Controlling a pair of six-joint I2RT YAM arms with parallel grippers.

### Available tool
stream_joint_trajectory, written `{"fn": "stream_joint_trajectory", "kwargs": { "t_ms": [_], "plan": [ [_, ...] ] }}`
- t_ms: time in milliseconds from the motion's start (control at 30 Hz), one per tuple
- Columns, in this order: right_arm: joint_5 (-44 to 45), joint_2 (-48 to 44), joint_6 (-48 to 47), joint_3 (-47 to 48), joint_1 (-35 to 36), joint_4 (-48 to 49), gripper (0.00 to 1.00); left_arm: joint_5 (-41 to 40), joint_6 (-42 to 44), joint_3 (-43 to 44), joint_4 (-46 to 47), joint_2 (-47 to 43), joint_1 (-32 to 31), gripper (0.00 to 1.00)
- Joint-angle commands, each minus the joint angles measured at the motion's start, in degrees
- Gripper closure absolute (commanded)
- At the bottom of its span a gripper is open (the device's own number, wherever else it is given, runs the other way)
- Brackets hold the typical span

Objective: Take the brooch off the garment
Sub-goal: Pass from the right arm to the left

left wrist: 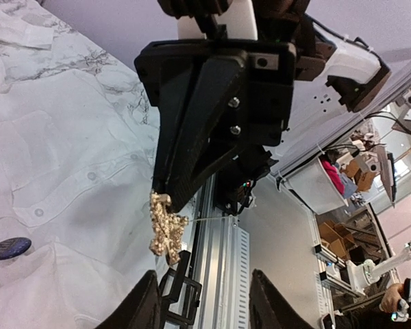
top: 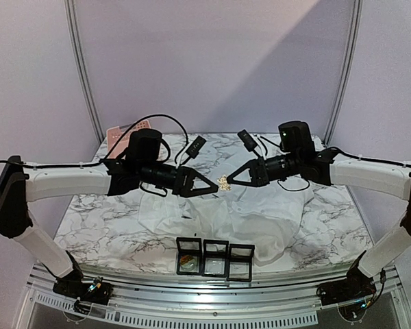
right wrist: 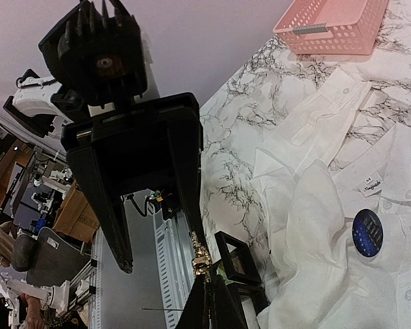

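Observation:
The brooch [top: 223, 182], a small gold cluster, hangs in the air above the garment [top: 260, 219], a wrinkled white shirt spread over the table. My right gripper [top: 230, 180] is shut on it; in the right wrist view the brooch [right wrist: 201, 257] sticks out just past the closed fingertips [right wrist: 209, 295]. My left gripper [top: 214, 186] faces it tip to tip. In the left wrist view its fingers [left wrist: 145, 305] stand apart with nothing between them, and the brooch [left wrist: 166, 226] dangles just beyond the left finger.
Three black open display boxes [top: 214, 257] stand in a row at the table's near edge. A pink basket [top: 127, 133] sits at the back left. A dark blue round badge [right wrist: 367, 232] is on the shirt. Cables trail behind both wrists.

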Motion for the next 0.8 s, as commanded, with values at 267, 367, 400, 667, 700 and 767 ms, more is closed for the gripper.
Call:
{"fn": "stream_joint_trajectory", "kwargs": {
  "t_ms": [267,367,400,667,700,767],
  "plan": [
    [-2.0,2.0,-2.3,3.8,1.2,-1.2,1.00,2.1,-2.4,-0.5,2.8,2.4,-0.8,0.74],
    [-1.9,2.4,-2.5,3.9,1.3,-1.3,1.00,2.5,-3.1,-0.5,3.5,2.4,-0.8,0.74],
    [-1.9,2.5,-2.6,4.0,1.3,-1.4,1.00,2.6,-3.2,-0.5,3.6,2.4,-0.8,0.74],
    [-2.3,2.9,-3.3,4.6,1.9,-2.3,1.00,2.5,-3.7,-0.6,4.1,2.5,-0.7,0.78],
    [-2.3,2.9,-3.3,4.5,1.9,-2.3,1.00,2.5,-3.7,-0.6,4.1,2.5,-0.7,0.80],
    [-2.7,2.8,-3.4,4.7,2.0,-2.4,1.00,2.5,-4.0,-0.6,4.1,2.7,-0.7,0.82]
  ]
}}
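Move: The brooch is in the right hand's shut fingertips, some 2 cm left of that hand's point. From the left hand it lies about 3 cm right, 1 cm ahead and 1 cm low; the left fingertips are about 5 cm left of the right hand and 1 cm back. The garment's middle is roughly 3 cm ahead, 4 cm right and 22 cm below the left hand; the black box is some 12 cm back, straight below sideways. Right hand eases the still-pinched brooch about 1.5 cm left towards the nearly still left gripper, whose fingers narrow. ##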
